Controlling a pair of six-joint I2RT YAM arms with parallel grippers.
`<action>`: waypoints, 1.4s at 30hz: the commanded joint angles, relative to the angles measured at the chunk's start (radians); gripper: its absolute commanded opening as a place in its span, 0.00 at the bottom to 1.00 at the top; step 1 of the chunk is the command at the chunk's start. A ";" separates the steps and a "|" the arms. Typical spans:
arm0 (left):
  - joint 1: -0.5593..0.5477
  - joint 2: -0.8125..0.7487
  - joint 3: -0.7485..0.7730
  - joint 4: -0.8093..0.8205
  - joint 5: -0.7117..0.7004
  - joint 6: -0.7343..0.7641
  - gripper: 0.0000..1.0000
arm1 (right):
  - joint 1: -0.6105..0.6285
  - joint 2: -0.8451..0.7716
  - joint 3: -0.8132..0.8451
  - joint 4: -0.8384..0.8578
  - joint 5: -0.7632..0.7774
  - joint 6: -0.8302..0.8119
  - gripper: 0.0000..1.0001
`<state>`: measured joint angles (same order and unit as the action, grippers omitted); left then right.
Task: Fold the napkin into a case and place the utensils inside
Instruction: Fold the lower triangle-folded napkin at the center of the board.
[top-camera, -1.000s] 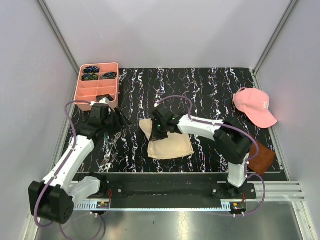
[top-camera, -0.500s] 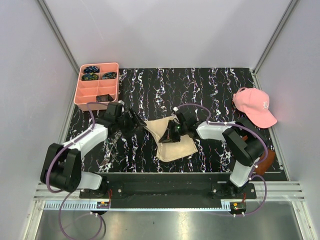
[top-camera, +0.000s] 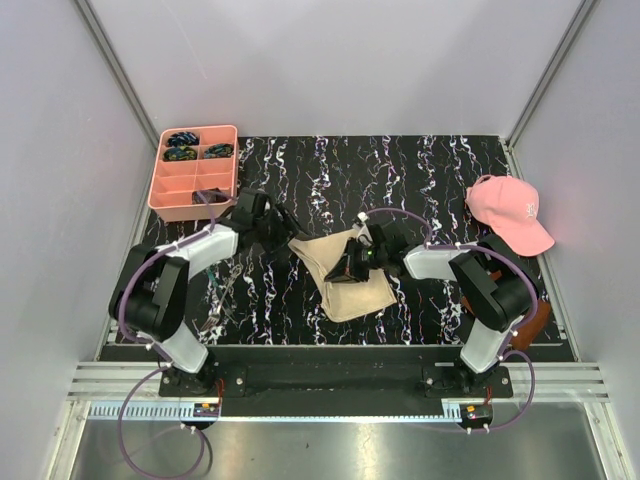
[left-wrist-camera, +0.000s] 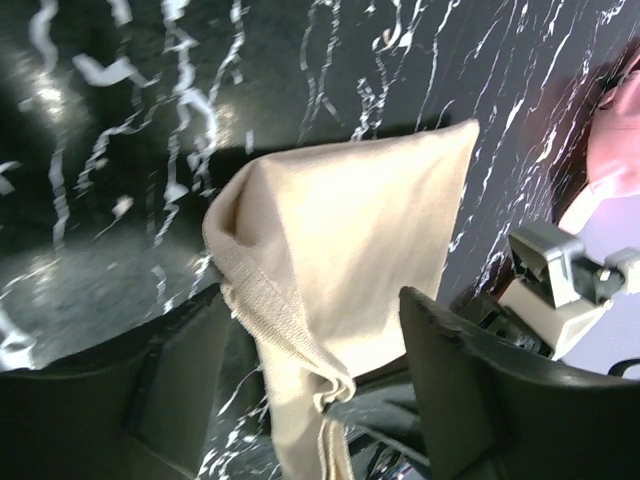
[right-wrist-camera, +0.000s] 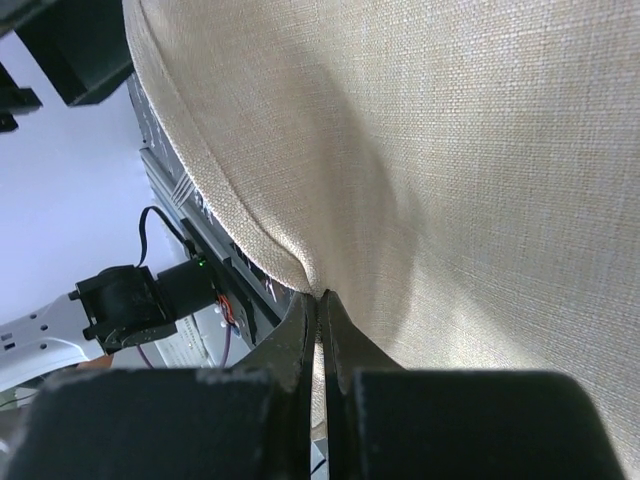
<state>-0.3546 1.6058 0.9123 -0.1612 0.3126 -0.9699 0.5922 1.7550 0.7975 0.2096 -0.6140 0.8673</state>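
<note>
The beige napkin (top-camera: 350, 283) lies rumpled at the middle of the black marbled mat. My right gripper (top-camera: 350, 265) is shut on a raised fold of it; in the right wrist view the fingertips (right-wrist-camera: 320, 303) pinch the napkin (right-wrist-camera: 450, 150) tightly. My left gripper (top-camera: 283, 235) is open at the cloth's left corner. In the left wrist view its gripper (left-wrist-camera: 320, 385) straddles the lifted napkin (left-wrist-camera: 340, 230) without closing on it. The utensils (top-camera: 220, 298), slim and silvery, lie on the mat left of the napkin, beside the left arm.
A pink compartment tray (top-camera: 193, 190) with small dark items stands at the back left. A pink cap (top-camera: 510, 212) sits at the right edge. A brown square (top-camera: 530, 322) lies partly under the right arm.
My left gripper has swung right, from beside the tray to the napkin's left corner. My right gripper, still pinching the cloth, has pulled it slightly to the right.
</note>
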 joint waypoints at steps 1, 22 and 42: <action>-0.020 0.066 0.092 0.039 -0.012 -0.016 0.66 | -0.025 -0.035 -0.018 0.051 -0.039 -0.024 0.00; -0.130 0.261 0.277 -0.017 -0.043 -0.007 0.32 | -0.069 -0.029 -0.047 -0.029 -0.064 -0.162 0.13; -0.172 0.336 0.327 -0.018 -0.050 -0.007 0.32 | -0.063 -0.216 -0.053 -0.362 -0.007 -0.303 0.83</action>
<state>-0.5140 1.9251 1.1950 -0.1955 0.2790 -0.9798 0.5186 1.5608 0.7601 -0.1234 -0.6144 0.5858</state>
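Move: The napkin's raised far-left corner is practically under the left hand, level fore and aft, 1 cm to its left and 3 cm down. The napkin's far-right corner lies some 12 cm right of that hand, the utensils about 16 cm left and 12 cm back. The right hand, already pinching the napkin's left edge, has the napkin's middle about 5 cm to its right and 1 cm ahead, and the raised corner some 7 cm left and 8 cm ahead. Rightward and down, the left hand sweeps about 8 cm across the napkin, sinking 3.5 cm with a little forward drift early on, its fingers half closing about the folded edge and carrying the far-left corner inward. The right hand first keeps its pinch, easing right and slightly down to lay the edge over, then opens wide and lets go while drawing back and right, about 5 cm rightward in all, dipping before it lifts. ##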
